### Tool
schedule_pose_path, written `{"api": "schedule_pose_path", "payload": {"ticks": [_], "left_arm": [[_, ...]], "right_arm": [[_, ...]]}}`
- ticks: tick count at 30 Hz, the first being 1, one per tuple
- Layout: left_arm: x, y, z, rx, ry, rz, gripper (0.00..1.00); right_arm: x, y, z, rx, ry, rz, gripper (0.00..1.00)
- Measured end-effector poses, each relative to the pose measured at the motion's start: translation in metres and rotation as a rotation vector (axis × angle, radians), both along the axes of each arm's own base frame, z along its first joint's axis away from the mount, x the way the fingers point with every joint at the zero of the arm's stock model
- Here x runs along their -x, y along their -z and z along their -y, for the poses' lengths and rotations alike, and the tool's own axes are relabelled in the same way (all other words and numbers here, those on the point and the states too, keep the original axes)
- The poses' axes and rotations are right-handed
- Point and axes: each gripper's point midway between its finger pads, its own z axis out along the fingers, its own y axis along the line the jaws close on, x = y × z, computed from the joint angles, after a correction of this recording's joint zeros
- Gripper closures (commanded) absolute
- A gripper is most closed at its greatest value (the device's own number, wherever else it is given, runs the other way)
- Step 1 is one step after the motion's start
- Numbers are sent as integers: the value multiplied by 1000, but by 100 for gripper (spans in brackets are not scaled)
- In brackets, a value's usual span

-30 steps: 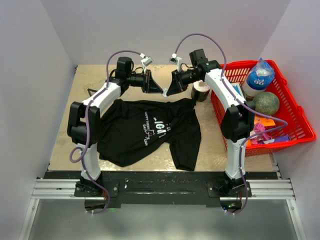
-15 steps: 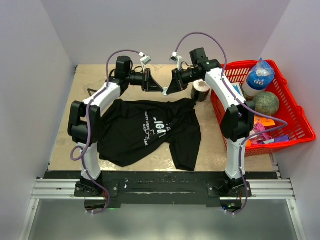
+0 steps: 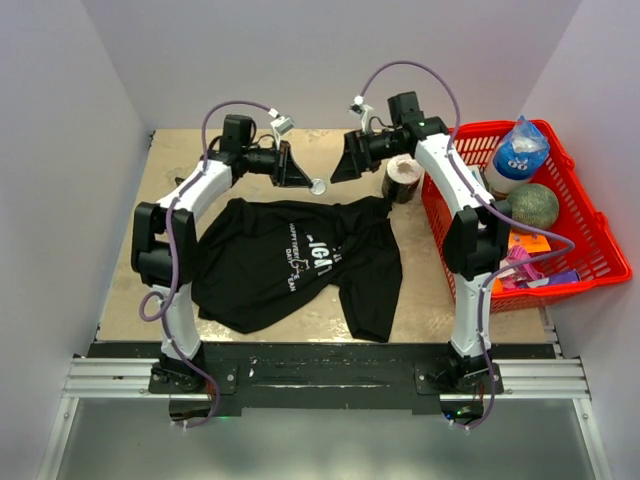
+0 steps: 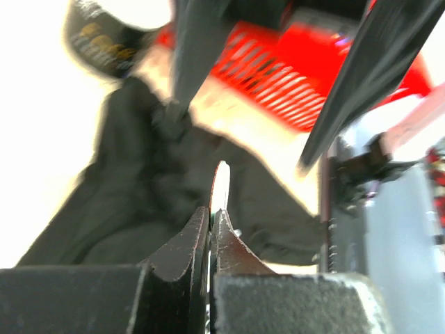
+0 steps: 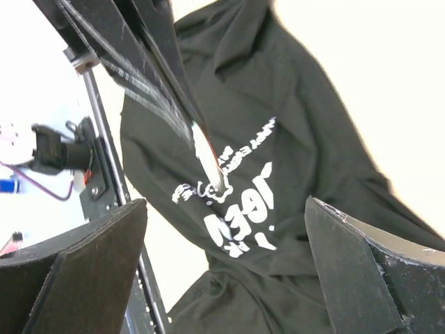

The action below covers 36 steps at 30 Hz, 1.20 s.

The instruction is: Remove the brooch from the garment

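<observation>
The garment (image 3: 290, 260), a black T-shirt with white lettering, lies crumpled on the table in front of both arms. My left gripper (image 3: 308, 181) hangs above its far edge, shut on a small thin pale piece, the brooch (image 3: 317, 185). From the left wrist the brooch (image 4: 220, 182) is a light sliver sticking out past the closed fingertips (image 4: 201, 229), clear of the garment (image 4: 139, 195) below. My right gripper (image 3: 338, 172) stands open just to the right, apart from the brooch. Between the right gripper's (image 5: 226, 202) spread fingers I see the brooch (image 5: 208, 161) over the lettering of the garment (image 5: 313, 139).
A dark tape roll (image 3: 403, 180) stands right of the shirt, beside the right arm. A red basket (image 3: 600, 262) at the right edge holds a bottle (image 3: 518, 150), a green ball (image 3: 535, 205) and smaller items. Walls close in the table on three sides.
The right gripper has opened, let go of the brooch and drawn back to the right. The left gripper has shifted slightly left, keeping the brooch.
</observation>
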Motion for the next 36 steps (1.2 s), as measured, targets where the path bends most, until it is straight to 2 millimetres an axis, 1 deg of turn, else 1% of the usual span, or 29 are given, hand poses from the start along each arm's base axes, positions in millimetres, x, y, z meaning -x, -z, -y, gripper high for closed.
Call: {"api": "schedule_pose_path", "payload": {"ticks": [3, 6, 7, 9, 11, 12, 13, 16, 18, 19, 21, 25, 27, 30, 34, 36], "left_arm": [[-8, 12, -28, -98, -56, 39, 100], [-11, 20, -70, -237, -119, 85, 100], [-12, 21, -89, -306, -145, 120, 100], [-9, 21, -135, -468, -192, 197, 100], [-3, 13, -179, -626, -226, 289, 100], [0, 8, -198, -697, -239, 336, 100], [7, 1, -223, -789, -249, 392, 100], [19, -12, -273, -990, -256, 503, 100], [23, -9, -299, -1113, -236, 547, 100], [23, -2, -307, -1159, -214, 551, 100], [17, 19, -322, -1242, -158, 545, 100], [-4, 60, -338, -1312, -121, 537, 100], [-12, 75, -343, -1334, -114, 541, 100], [-22, 86, -348, -1357, -109, 554, 100], [-39, 90, -355, -1389, -126, 600, 100], [-44, 91, -356, -1397, -131, 618, 100]], "right_arm": [[-16, -4, 23, -6, 58, 12, 1], [-31, -5, 50, 23, 131, 37, 1], [-34, -6, 57, 35, 149, 49, 1], [-40, -8, 67, 60, 180, 72, 1], [-42, -9, 69, 73, 190, 86, 1], [-43, -8, 69, 80, 194, 90, 1], [-43, -7, 69, 86, 197, 94, 1], [-45, -6, 69, 97, 207, 96, 1], [-46, -7, 68, 96, 211, 99, 1], [-47, -6, 67, 94, 213, 99, 1], [-48, -6, 67, 93, 218, 96, 1], [-51, -6, 69, 101, 234, 99, 1], [-53, -5, 70, 107, 244, 105, 1], [-56, -5, 71, 114, 255, 110, 1], [-57, -4, 71, 119, 264, 110, 1], [-57, -1, 72, 122, 265, 105, 1]]}}
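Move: The left hand holds the brooch and is bound for the open black case, about 36 cm to its left, 9 cm ahead and some 20 cm below. The black garment's middle lies about 12 cm back and 3 cm left of the left hand, 20 cm below, and the paper roll some 29 cm to its right and 10 cm ahead, 16 cm lower. From the empty right hand, the case lies roughly 44 cm left, 7 cm ahead and 21 cm below. The left hand, fingers still shut on the brooch's edge, sweeps some 35 cm left, high over the table beyond the garment's far edge, tilting nearly 90 degrees from pointing right to pointing down and forward, then sinks about 10 cm and eases forward towards the open case, stopping well above it. The right hand, fingers already wide open and kept so, draws away from the brooch about 7 cm to the right and 6 cm forward towards the paper roll, then all but stops. ##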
